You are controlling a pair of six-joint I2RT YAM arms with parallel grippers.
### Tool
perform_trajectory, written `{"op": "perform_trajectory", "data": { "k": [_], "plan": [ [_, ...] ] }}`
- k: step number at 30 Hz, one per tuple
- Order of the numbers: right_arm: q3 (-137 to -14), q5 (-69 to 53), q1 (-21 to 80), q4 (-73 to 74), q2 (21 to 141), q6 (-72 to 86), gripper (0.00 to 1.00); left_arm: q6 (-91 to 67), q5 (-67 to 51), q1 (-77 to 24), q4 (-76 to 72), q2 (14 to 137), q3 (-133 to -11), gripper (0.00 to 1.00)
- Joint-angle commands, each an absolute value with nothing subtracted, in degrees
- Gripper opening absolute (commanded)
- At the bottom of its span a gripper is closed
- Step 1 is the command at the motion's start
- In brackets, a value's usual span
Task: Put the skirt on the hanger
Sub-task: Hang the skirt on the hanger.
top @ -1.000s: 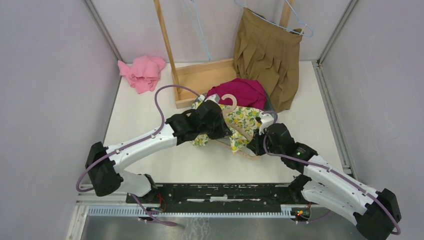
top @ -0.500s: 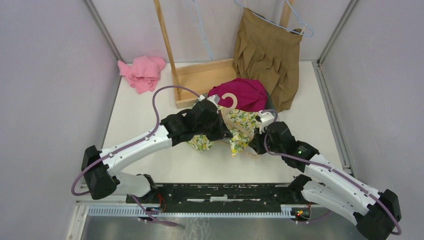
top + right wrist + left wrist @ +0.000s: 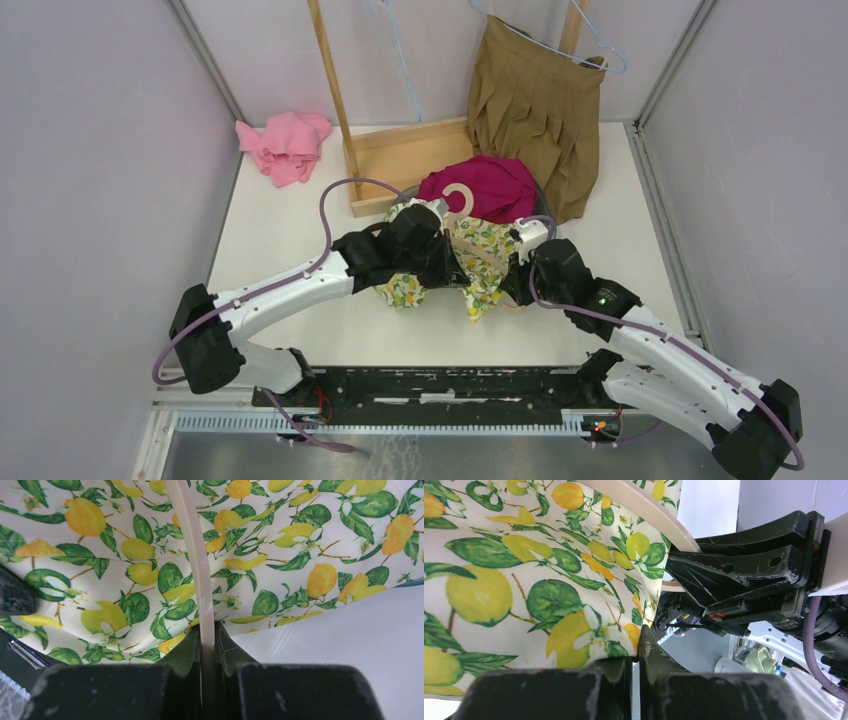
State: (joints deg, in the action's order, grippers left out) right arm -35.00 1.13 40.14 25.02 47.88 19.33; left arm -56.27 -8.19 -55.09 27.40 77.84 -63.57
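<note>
The skirt (image 3: 478, 250) is white with a lemon print and hangs bunched between the two arms at mid-table. My left gripper (image 3: 450, 262) is shut on its hem, and the left wrist view shows the cloth (image 3: 524, 570) pinched at the fingertips of that gripper (image 3: 635, 647). The beige hanger (image 3: 458, 197) has its hook lying toward the magenta cloth. Its thin bar (image 3: 192, 555) runs over the skirt (image 3: 300, 540) and sits clamped in my right gripper (image 3: 207, 635), which the top view places (image 3: 512, 275) at the skirt's right edge. The hanger arm (image 3: 649, 510) also crosses the left wrist view.
A magenta garment (image 3: 480, 185) lies just behind the skirt. A wooden rack (image 3: 405, 155) with upright posts stands at the back, and a brown pleated skirt (image 3: 535, 100) hangs from it on a blue wire hanger. A pink cloth (image 3: 285, 145) lies at the back left.
The left gripper has moved slightly toward the near edge, and the right has barely moved. The skirt still hangs bunched, with the hanger's thin bar showing across it as before.
</note>
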Motion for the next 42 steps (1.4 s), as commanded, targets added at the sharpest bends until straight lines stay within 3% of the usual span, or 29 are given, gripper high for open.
{"op": "perform_trajectory", "data": {
  "k": [1,26,42],
  "plan": [
    [-37.7,9.7,39.6,23.9,47.7,18.1,0.01,-53.8,-11.2,-55.0,24.0,78.4,-64.4,0.06],
    [-36.5,7.7,39.5,18.5,49.0,17.6,0.01,-55.9,-11.4,-55.0,22.2,79.3,-62.4,0.12],
    [-37.1,7.7,39.6,18.8,48.7,17.6,0.01,-56.4,-11.2,-54.9,22.0,77.6,-60.6,0.32]
  ]
}}
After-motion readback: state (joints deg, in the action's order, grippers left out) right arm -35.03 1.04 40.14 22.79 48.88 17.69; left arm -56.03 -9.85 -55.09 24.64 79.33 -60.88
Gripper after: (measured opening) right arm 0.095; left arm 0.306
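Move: The left fingers are shut on the lemon skirt's edge. The hanger's near end, pinched in the right fingers, lies about 9 cm to the left hand's right, 3 cm back and 5 cm lower. The hanger's hook is some 17 cm ahead, 1 cm left and about level. The magenta cloth is roughly 19 cm ahead, 4 cm right and 13 cm below. From the right hand, the skirt edge lies about 9 cm left, 3 cm ahead and 5 cm higher. Easing its pinch on the lemon skirt's edge, the left hand parts its fingers to roughly a third open while sinking about 2 cm beside the hanger's near end, its wrist hardly turning. The right hand keeps its closed grip on the hanger and holds it practically in place. ##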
